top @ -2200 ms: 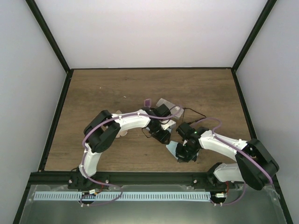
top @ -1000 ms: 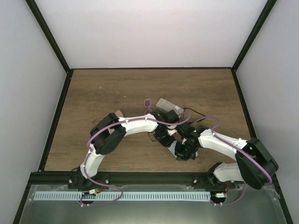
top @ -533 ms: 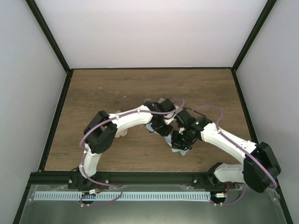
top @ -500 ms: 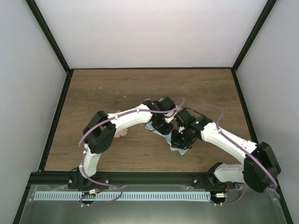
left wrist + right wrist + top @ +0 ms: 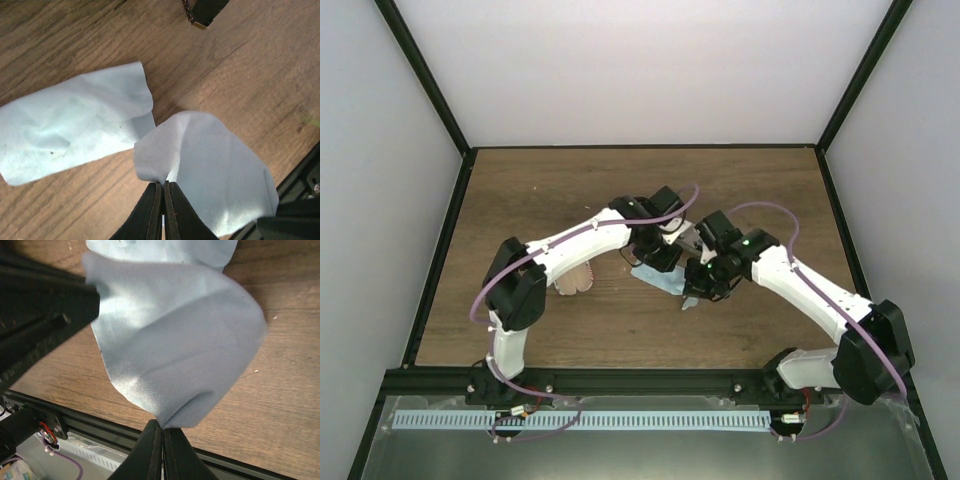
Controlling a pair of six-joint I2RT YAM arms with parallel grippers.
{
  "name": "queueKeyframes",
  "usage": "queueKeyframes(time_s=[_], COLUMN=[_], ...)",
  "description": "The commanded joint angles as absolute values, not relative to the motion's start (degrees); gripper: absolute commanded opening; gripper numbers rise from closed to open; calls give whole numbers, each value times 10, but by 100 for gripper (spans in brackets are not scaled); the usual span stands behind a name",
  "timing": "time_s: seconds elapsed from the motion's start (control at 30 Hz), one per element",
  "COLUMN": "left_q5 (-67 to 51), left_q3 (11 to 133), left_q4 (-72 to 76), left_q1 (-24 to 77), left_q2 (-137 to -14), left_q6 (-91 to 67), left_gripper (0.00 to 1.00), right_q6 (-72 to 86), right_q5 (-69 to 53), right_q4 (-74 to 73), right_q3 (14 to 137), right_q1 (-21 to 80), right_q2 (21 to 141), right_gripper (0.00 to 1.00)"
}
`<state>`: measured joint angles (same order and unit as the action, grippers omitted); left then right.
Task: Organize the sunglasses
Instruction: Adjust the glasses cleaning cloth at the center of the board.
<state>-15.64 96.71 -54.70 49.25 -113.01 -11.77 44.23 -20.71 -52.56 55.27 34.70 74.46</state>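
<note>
No sunglasses show plainly; in the top view both arms cover the middle of the table. My left gripper (image 5: 163, 184) is shut on one corner of a light blue cloth (image 5: 210, 165). At the opposite corner of this same cloth (image 5: 175, 345), my right gripper (image 5: 162, 424) is also shut. The cloth hangs between them above the wood. From above, the left gripper (image 5: 665, 262) and right gripper (image 5: 698, 292) stand close together at the table's centre. A small dark piece with a thin chain-like edge (image 5: 202, 9) lies beyond; I cannot tell what it is.
A second light blue cloth (image 5: 75, 125) lies flat on the table beside the held one. A pink-striped case (image 5: 575, 278) sits under the left forearm. A pale grey case (image 5: 680, 238) peeks out between the two wrists. The black front rail (image 5: 75, 415) runs close behind the right gripper.
Both grippers have moved away from the front edge toward the table's centre, carrying the cloth. The left forearm swung back, baring the pink case.
</note>
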Motion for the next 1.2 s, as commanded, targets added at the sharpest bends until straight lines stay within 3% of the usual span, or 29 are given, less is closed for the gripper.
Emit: queueKeyframes(time_s=[0.0, 0.27, 0.8, 1.17], left_q5=[-160, -160, -165, -153], left_q3=[990, 976, 884, 894], left_q4=[-595, -638, -673, -656], left_q1=[495, 500, 529, 522], left_q2=[-1094, -1044, -976, -1065], left_q6=[-154, -227, -328, -302], left_gripper=[4, 4, 4, 4], right_q6=[392, 336, 251, 184], right_q5=[-227, -235, -285, -294], right_q4=[-563, -631, -655, -607], right_q3=[596, 641, 594, 571], right_q1=[328, 326, 308, 245], right_q2=[739, 727, 706, 786], right_gripper=[1, 1, 1, 1])
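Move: Below the left hand, some 11 cm down, the second cloth lies on the table, its middle about 3 cm ahead and 3 cm to the left; from the right hand it is about 8 cm ahead, 9 cm to the left and 11 cm down. The grey box is roughly 13 cm ahead and 3 cm right of the left hand, the beige pouch about 5 cm ahead and 24 cm left of it, both on the table. Drawing the pinched cloth open between both closed grippers, the left hand rises about 6 cm, swings back and to its left past the second cloth's near side, then sinks again, turning some 15 degrees counter-clockwise. The right hand keeps the other end, lifting about 4 cm and drawing slightly back, then coming forward, right and down while turning a similar amount. ##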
